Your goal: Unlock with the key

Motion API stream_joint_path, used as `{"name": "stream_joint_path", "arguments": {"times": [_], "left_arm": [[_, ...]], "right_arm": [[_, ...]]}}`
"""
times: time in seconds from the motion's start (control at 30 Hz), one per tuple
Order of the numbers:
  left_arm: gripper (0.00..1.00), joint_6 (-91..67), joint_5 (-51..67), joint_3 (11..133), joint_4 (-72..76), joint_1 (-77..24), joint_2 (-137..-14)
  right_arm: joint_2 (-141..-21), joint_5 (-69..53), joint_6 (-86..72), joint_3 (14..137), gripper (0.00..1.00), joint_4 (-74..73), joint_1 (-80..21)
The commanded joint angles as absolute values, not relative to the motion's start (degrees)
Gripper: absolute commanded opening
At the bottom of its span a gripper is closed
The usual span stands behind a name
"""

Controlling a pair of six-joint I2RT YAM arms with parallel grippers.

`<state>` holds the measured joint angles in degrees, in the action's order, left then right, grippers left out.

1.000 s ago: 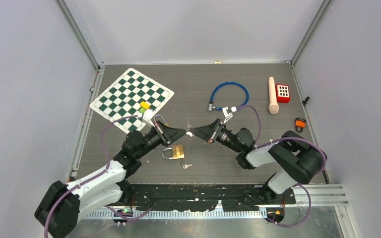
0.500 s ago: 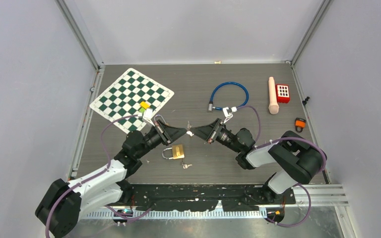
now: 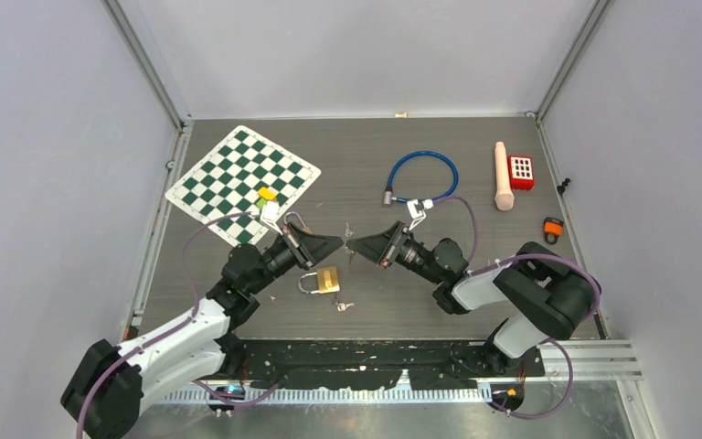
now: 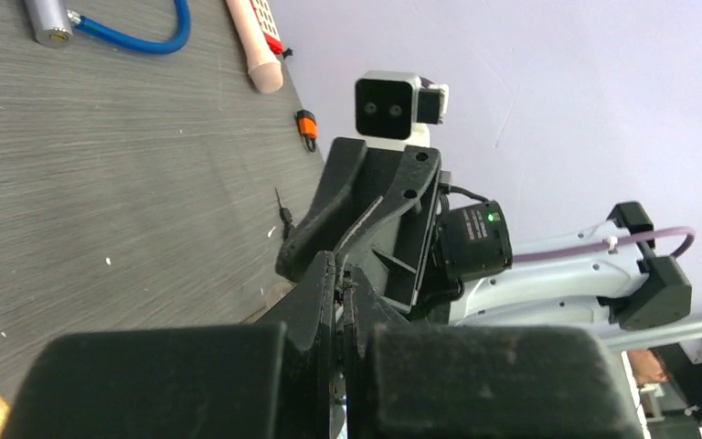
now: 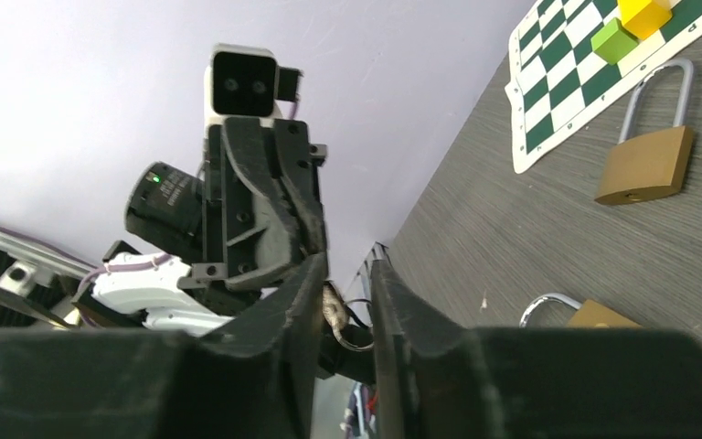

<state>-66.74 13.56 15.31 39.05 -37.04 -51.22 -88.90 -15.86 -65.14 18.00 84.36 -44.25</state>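
A small silver key [image 3: 348,232] on a ring hangs above the table's middle, where both grippers meet tip to tip. My left gripper [image 3: 340,243] is shut on the key, which shows as a thin sliver [image 4: 342,285] between its fingers [image 4: 324,283]. My right gripper [image 3: 359,245] stands slightly open around the key [image 5: 333,306] and its ring [image 5: 355,340]. A brass padlock [image 3: 326,280] lies on the table just below the grippers and shows in the right wrist view's lower corner [image 5: 596,314]. A second brass padlock [image 5: 646,163] lies by the chessboard.
A chessboard mat [image 3: 242,181] with a yellow block [image 3: 267,194] lies at the back left. A blue cable lock [image 3: 423,176], a wooden peg [image 3: 504,176], a red block [image 3: 521,171] and a small orange lock [image 3: 553,227] sit at the right. Loose keys [image 3: 344,305] lie near the front.
My right gripper's jaws have parted from shut to slightly open around the key. Both gripper tips have stayed almost where they were.
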Motion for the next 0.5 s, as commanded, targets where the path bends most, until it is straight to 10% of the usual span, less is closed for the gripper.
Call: {"name": "stream_joint_path", "arguments": {"times": [0.0, 0.47], "left_arm": [[0.0, -60.36, 15.65, 19.04, 31.95, -36.58, -45.58], [0.0, -60.45, 24.13, 21.09, 30.01, -32.75, -45.38]], "right_arm": [[-86.25, -17.64, -60.92, 16.7, 0.36, 88.42, -43.4], [-86.09, -27.74, -60.71, 19.93, 0.47, 92.27, -41.75]]}}
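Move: The left gripper is shut on the key bundle at its fingertips. The near padlock lies about 16 cm below it, some 2 cm back and 4 cm to its left. A loose key lies on the table 9 cm ahead and 1 cm right of the left hand, and the far padlock 9 cm ahead and 8 cm left. From the right hand, the key bundle is about 1 cm to the left, 1 cm below and level in reach, between its half-parted fingers. Let the right gripper finish letting go of the key bundle: keep spreading its fingers to about half open and ease it back and slightly up, some 1.5 cm. Meanwhile keep the left gripper shut on the bundle and draw it up and to the left, about 2.5 cm, away from the right fingers, rolling it roughly 10 degrees about its own pointing line. ##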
